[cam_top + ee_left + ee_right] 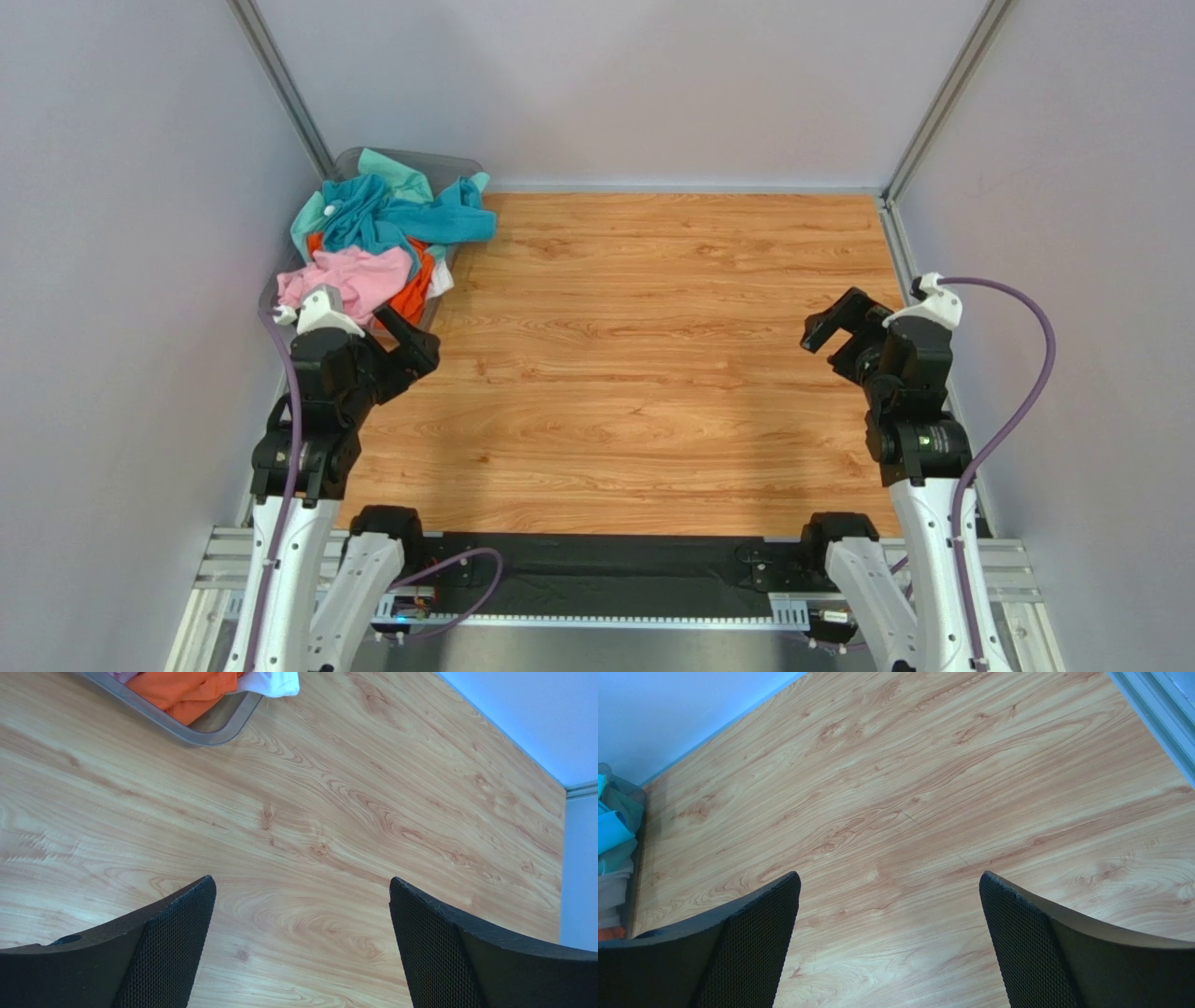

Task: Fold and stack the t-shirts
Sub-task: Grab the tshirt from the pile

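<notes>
A heap of crumpled t-shirts fills a grey bin point(456, 165) at the far left: a teal shirt point(400, 210) on top, a pink shirt point(351, 277) nearer me, an orange shirt point(414, 291) under it, and a white one at the edge. My left gripper point(407, 347) is open and empty, just in front of the bin's near corner. The left wrist view shows the bin corner point(210, 731) with the orange shirt point(186, 689). My right gripper point(839, 325) is open and empty over the right side of the table.
The wooden table point(659, 364) has grey walls at the back and both sides. A metal rail point(898, 238) runs along its right edge. The bin shows at the left edge of the right wrist view point(636, 801).
</notes>
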Controlling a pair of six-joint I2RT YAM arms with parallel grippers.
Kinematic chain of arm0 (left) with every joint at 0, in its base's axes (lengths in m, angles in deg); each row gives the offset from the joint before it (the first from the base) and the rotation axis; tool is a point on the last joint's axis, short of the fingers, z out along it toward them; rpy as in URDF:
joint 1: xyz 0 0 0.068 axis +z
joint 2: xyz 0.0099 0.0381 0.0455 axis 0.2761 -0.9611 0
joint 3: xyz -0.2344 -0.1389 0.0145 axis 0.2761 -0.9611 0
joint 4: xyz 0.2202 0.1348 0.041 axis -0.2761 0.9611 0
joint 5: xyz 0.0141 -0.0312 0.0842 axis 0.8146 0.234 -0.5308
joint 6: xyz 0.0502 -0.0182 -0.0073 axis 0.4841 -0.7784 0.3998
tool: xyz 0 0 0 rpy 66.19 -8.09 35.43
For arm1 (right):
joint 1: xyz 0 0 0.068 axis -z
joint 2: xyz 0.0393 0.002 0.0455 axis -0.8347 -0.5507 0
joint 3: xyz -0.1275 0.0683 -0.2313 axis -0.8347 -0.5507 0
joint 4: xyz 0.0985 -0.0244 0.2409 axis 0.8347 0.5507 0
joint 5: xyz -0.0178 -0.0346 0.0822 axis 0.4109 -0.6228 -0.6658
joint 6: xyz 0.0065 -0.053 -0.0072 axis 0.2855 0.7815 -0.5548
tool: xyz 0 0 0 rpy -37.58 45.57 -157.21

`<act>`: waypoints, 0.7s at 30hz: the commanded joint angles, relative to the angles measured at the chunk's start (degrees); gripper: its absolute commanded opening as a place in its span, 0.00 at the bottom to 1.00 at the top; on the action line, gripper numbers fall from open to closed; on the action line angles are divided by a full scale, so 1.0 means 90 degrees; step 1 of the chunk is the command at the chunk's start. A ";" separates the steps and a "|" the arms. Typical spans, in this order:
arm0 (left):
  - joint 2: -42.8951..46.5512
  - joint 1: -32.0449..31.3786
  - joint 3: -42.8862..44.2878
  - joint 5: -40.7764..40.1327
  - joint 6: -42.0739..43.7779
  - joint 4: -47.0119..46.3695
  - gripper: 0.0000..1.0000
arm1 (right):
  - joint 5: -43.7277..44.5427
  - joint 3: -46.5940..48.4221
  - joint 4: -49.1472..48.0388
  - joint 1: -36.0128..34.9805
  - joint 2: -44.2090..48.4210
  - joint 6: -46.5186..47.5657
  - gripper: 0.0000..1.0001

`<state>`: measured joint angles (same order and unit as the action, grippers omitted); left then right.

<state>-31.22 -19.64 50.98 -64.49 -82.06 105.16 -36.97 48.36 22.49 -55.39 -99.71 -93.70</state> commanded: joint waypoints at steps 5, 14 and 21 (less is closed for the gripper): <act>-0.0593 0.0041 0.0238 -0.0312 -0.0180 -0.0254 1.00 | 0.0158 -0.0357 -0.0541 0.0014 0.0277 0.0084 1.00; -0.2934 0.0177 0.1389 -0.0947 -0.0219 -0.0635 1.00 | -0.0104 0.0092 -0.0296 0.0014 -0.0621 0.0035 1.00; -0.5065 0.0527 0.2707 -0.1552 0.0015 -0.0968 1.00 | -0.0848 -0.0064 -0.0960 0.0014 -0.0700 0.0103 1.00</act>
<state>-72.42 -16.78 70.50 -74.68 -83.13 98.58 -41.78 46.76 18.64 -55.39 -106.53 -93.55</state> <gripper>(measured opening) 0.995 0.998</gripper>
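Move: The pile of t-shirts in the bin has its middle about 24 cm ahead of the left hand, 6 cm to its left and 11 cm below. The pink shirt lies some 19 cm ahead and 9 cm left, the blue shirt on top roughly 27 cm ahead and 1 cm left, and the orange shirt about 18 cm straight ahead. From the right hand the pile lies around 21 cm ahead and 59 cm to the left. Heading for the pile in the bin, the open left hand starts slowly, then sweeps about 14 cm forward with a drift to its left and a small drop, coming over the bin's near right part. The wrist tips some 15 degrees further down and turns a little counter-clockwise. The open right hand, over bare table, sinks about 3 cm and edges forward. ##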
